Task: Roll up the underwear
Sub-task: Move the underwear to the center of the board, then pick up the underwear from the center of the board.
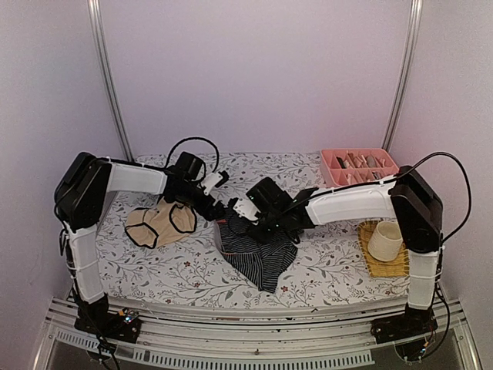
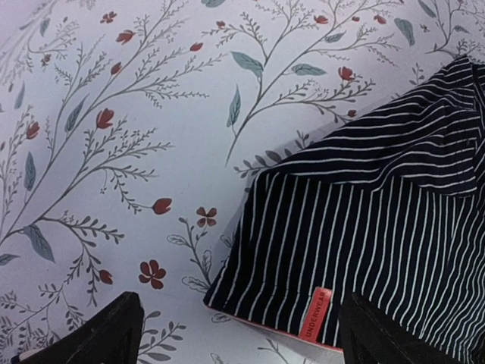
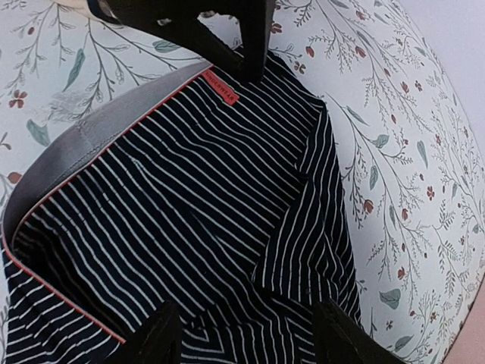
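The navy striped underwear (image 1: pixel 260 258) lies crumpled on the flowered sheet in the middle of the table. In the left wrist view its waistband corner (image 2: pixel 364 212) carries a red tag (image 2: pixel 314 315). My left gripper (image 1: pixel 218 206) hovers at that corner, open wide (image 2: pixel 239 345), nothing between its fingers. My right gripper (image 1: pixel 243 214) stands open (image 3: pixel 246 345) just above the folded striped cloth (image 3: pixel 197 212), holding nothing. The two grippers are close together, and the left gripper's dark fingers (image 3: pixel 227 34) show at the top of the right wrist view. The beige underwear (image 1: pixel 158 223), edged in black, lies to the left under the left arm.
A pink compartment tray (image 1: pixel 358 166) with small items stands at the back right. A cream cup (image 1: pixel 385 240) sits on a yellow mat (image 1: pixel 379 266) by the right arm. The flowered sheet (image 1: pixel 192 270) covers the table.
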You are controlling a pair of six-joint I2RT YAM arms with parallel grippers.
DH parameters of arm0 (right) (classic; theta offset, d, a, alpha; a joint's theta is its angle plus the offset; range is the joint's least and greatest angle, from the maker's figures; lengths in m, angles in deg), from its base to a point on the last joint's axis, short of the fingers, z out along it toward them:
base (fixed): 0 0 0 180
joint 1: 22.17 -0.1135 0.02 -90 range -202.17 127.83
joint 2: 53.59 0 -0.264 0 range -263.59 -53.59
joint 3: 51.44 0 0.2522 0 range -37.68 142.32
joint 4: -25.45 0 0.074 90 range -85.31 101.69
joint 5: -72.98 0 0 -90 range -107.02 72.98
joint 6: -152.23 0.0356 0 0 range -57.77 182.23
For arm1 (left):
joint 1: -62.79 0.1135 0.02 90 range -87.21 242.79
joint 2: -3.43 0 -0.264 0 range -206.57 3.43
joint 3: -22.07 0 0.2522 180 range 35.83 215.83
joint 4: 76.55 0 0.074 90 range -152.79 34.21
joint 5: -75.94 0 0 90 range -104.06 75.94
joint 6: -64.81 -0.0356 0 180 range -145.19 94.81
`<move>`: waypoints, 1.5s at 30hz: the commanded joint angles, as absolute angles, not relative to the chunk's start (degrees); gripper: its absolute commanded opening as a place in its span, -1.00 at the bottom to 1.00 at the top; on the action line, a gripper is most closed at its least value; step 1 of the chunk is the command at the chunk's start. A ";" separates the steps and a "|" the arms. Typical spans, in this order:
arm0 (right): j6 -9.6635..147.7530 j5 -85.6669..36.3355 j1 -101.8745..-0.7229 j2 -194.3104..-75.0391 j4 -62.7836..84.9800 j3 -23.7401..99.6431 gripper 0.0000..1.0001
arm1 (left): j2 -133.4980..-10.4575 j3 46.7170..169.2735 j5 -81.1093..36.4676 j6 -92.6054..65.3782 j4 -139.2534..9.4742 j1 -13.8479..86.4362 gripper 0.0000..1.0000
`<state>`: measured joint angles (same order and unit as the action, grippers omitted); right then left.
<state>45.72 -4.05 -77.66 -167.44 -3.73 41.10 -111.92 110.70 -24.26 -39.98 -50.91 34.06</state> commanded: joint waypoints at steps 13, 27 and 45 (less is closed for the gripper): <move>40.08 2.33 -76.27 -177.97 -3.66 48.40 -0.11 | -116.93 114.56 -29.04 -41.30 -48.16 37.39 0.72; 39.91 0.92 -75.24 -177.61 -3.38 48.48 -0.47 | -120.55 118.87 -33.97 -40.87 -42.80 38.16 0.16; 37.51 0.18 -75.08 -177.72 -2.88 49.13 -0.92 | -121.61 119.62 -37.72 -41.40 -40.12 39.65 -0.30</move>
<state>38.29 0.34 -75.40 -177.47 -3.51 47.35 -119.66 118.22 -35.53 -40.66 -42.16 39.02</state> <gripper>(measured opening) 0.060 0.399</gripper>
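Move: The striped underwear lies spread under both hands. The right hand goes for a fold about 4 cm ahead, 1 cm right and 5 cm below. The left hand goes for the waistband's far corner, roughly 1 cm ahead, 1 cm left and 3 cm below. From the left hand, the beige underwear lies some 14 cm left, 2 cm back; from the right, the pink organizer lies about 25 cm right, 20 cm farther out. Right sinks about 5 cm and reaches forward, pinching the fold; left lowers some 3 cm, half closing around the corner. ##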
